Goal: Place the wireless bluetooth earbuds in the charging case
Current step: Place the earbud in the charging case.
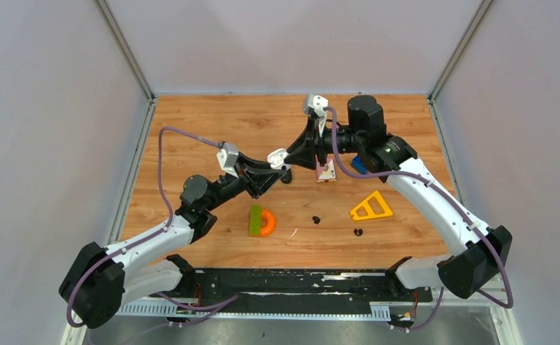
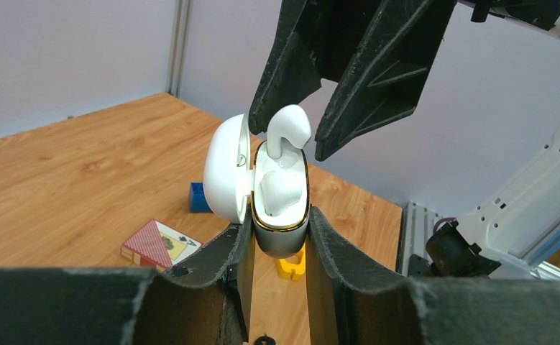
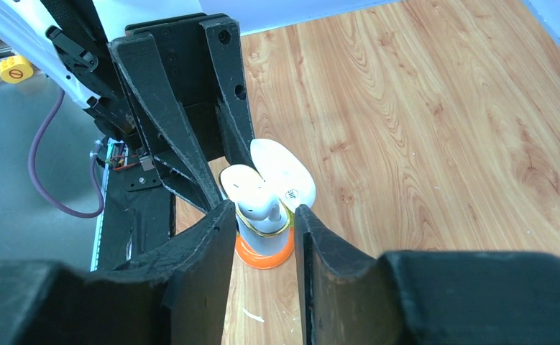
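Note:
My left gripper (image 2: 280,224) is shut on the grey body of the charging case (image 2: 280,241), held above the table with its white lid (image 2: 226,169) swung open. One white earbud (image 2: 280,190) lies seated in the case. A second white earbud (image 2: 289,129) stands with its stem in the other slot and its head sticking out. My right gripper (image 3: 261,215) straddles that earbud (image 3: 259,205) from above, open, with a slim gap on at least one side. Two black earbuds (image 1: 315,218) (image 1: 358,232) lie on the table.
A card deck (image 1: 326,171) and a blue block (image 1: 358,165) sit under the right arm. A yellow triangle (image 1: 371,207) lies right of centre. A green block with an orange ring (image 1: 262,221) sits below the case. A thin white sliver (image 1: 292,231) lies nearby.

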`<state>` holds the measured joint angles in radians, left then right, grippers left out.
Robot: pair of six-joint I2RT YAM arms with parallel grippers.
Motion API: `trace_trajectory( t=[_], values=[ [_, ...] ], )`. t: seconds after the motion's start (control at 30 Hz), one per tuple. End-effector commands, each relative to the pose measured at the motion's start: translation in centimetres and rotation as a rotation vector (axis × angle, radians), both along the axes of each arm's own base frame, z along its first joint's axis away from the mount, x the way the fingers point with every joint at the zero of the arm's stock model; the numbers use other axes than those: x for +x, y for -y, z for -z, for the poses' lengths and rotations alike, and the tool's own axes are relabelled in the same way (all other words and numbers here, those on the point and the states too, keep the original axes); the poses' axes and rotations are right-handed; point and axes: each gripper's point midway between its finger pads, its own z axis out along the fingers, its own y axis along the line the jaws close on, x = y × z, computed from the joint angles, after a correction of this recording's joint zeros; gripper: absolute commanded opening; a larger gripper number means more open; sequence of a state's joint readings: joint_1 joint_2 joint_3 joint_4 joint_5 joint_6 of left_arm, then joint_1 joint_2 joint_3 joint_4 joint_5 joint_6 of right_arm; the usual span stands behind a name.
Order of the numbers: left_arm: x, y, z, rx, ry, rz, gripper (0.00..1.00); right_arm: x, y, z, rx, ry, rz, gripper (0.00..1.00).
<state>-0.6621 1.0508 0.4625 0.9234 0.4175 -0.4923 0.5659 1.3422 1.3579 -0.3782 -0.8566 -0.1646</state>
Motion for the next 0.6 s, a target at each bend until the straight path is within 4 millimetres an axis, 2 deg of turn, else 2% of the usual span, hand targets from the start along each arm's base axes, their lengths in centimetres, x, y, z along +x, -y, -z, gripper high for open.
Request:
trace_trajectory(
  t=[0.0,0.13,0.33,0.43,0.57],
  values=[
    [-0.1,-0.1,-1.9,-0.023,0.069,-0.001,0.0,0.1,0.0,-1.3,0.029,0.034,0.003,0.38],
    [-0.1,-0.1,-1.7,-0.019,0.066,0.001,0.0,0.0,-0.2,-1.6,0.038,0.026,-0.005,0.43],
    [0.0,0.0,-1.5,0.007,0.075,-0.003,0.0,-1.0,-0.1,-2.3,0.047,0.033,-0.056,0.56],
    [0.0,0.1,-1.5,0.042,0.091,0.0,0.0,-1.3,0.5,-2.9,0.02,0.071,-0.055,0.62],
    [-0.4,0.1,-1.5,0.087,0.114,0.011,0.0,-2.2,1.7,-3.2,-0.037,0.116,-0.071,0.64]
  ],
)
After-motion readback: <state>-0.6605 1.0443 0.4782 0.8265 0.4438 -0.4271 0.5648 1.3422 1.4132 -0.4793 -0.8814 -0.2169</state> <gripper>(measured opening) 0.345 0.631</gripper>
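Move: The standing earbud already sits loose between the right fingers' tips, about 2 cm left of the right hand and 1 cm below. The open charging case under it lies some 3 cm left, 1 cm back and 2 cm below that hand. It stays in the left grip, about 1 cm ahead, 2 cm right and 1 cm above the left hand. From the right hand, the orange ring is roughly 1 cm back, 9 cm left, the card box 14 cm ahead, 10 cm right, both some 28 cm below. The earbud is left standing in the case as the right fingers, already off their grip, spread much wider around it; late on, that hand eases back towards its base by about 1 cm and a little up. The left hand keeps its hold on the case and lowers it about 1.5 cm, fingertips dipping some 5 degrees. ##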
